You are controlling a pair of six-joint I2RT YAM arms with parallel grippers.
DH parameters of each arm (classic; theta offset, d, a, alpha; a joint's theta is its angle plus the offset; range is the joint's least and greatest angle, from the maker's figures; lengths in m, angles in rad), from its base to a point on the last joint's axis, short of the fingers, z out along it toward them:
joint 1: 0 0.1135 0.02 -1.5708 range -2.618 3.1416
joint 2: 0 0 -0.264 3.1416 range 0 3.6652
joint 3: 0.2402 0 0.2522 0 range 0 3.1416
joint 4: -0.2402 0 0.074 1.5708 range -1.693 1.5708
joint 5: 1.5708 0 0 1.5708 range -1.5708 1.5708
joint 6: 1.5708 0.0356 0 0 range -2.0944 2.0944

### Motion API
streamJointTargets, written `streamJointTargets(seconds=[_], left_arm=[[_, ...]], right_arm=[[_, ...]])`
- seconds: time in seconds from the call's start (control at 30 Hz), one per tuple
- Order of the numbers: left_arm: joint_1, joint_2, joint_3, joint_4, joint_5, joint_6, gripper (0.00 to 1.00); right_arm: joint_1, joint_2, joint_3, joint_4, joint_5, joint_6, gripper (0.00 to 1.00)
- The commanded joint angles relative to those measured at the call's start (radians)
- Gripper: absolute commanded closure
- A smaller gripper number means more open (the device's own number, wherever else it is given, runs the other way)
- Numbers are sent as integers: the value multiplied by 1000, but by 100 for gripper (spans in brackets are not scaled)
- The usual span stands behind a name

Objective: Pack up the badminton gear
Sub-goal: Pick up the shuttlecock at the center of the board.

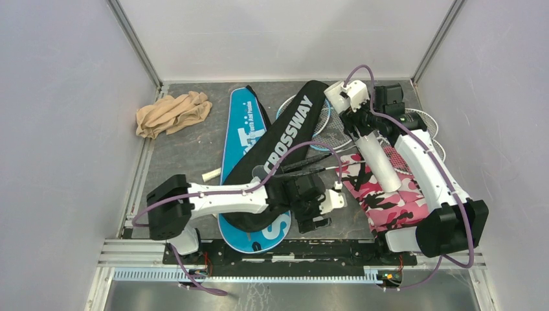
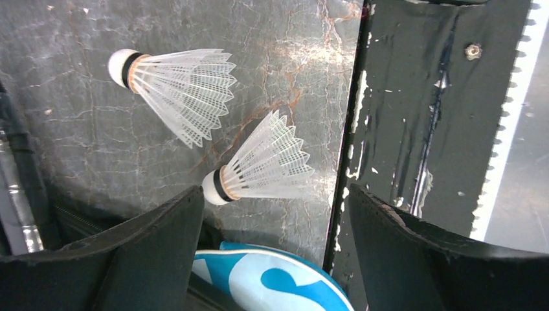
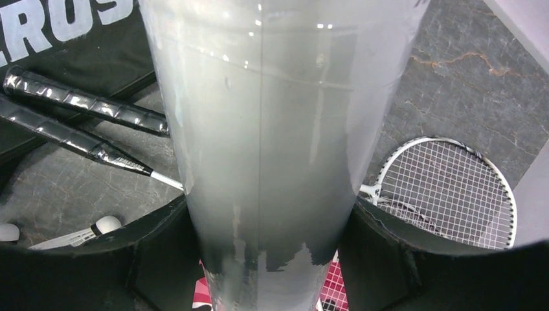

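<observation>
Two white plastic shuttlecocks (image 2: 175,84) (image 2: 262,165) lie on the grey table just ahead of my left gripper (image 2: 275,207). That gripper is open with nothing between its fingers, low near the front rail (image 1: 317,217). The blue cover (image 2: 278,278) (image 1: 243,136) lies under it. My right gripper (image 3: 272,214) (image 1: 364,126) is shut on the long white tube (image 3: 272,129) (image 1: 379,159), which slants above the table. The black CROSSWAY cover (image 1: 285,139) lies across the blue one. A silver racket head (image 3: 453,188) rests to the right. Two black racket handles (image 3: 84,107) lie to the left.
A pink camouflage cover (image 1: 388,194) lies under the tube at the right front. A tan cloth bundle (image 1: 171,113) sits at the back left. The shuttlecocks lie by the handles. The black front rail (image 2: 414,116) runs beside the shuttlecocks. Grey walls enclose the table.
</observation>
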Motion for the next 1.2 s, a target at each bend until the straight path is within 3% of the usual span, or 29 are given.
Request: streamJointTargets(seconds=[0.0,0.17,0.37,0.57,1.0,1.17], left_arm=[[-46,66,57,46,-152,-91,13],[-52,136,93,20,-238,-100,17],[-57,142,100,-2,-299,-58,31],[-56,122,99,-15,-308,-19,57],[-56,29,124,-61,-384,117,96],[-51,-25,150,-95,-403,172,98]], right_arm=[[-6,-44,-14,41,3,3,93],[-8,-54,-17,38,-5,0,93],[-10,-44,-16,30,-28,-6,93],[-9,-25,1,21,-45,-9,93],[-8,-2,42,-14,-77,-34,92],[-9,1,65,-43,-123,-72,91]])
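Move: The nearer shuttlecock lies just under the left hand's open fingers, about 2 cm ahead, 2 cm right and 4 cm down. From this hand, the other shuttlecock is some 7 cm ahead and 5 cm right, and the blue bag's near end roughly 9 cm left, level fore and aft; both lie about 4 cm down. The target is some 24 cm back, 9 cm left and 17 cm below the tube-holding right hand. The left fingers close nearly shut on the nearer shuttlecock, pinching its skirt close to the cork. To get there the hand first sinks about 4 cm and eases forward some 3 cm over it; once closed, it rises about 4.5 cm and drifts a little farther forward, the wrist tilting the fingertips forward. ##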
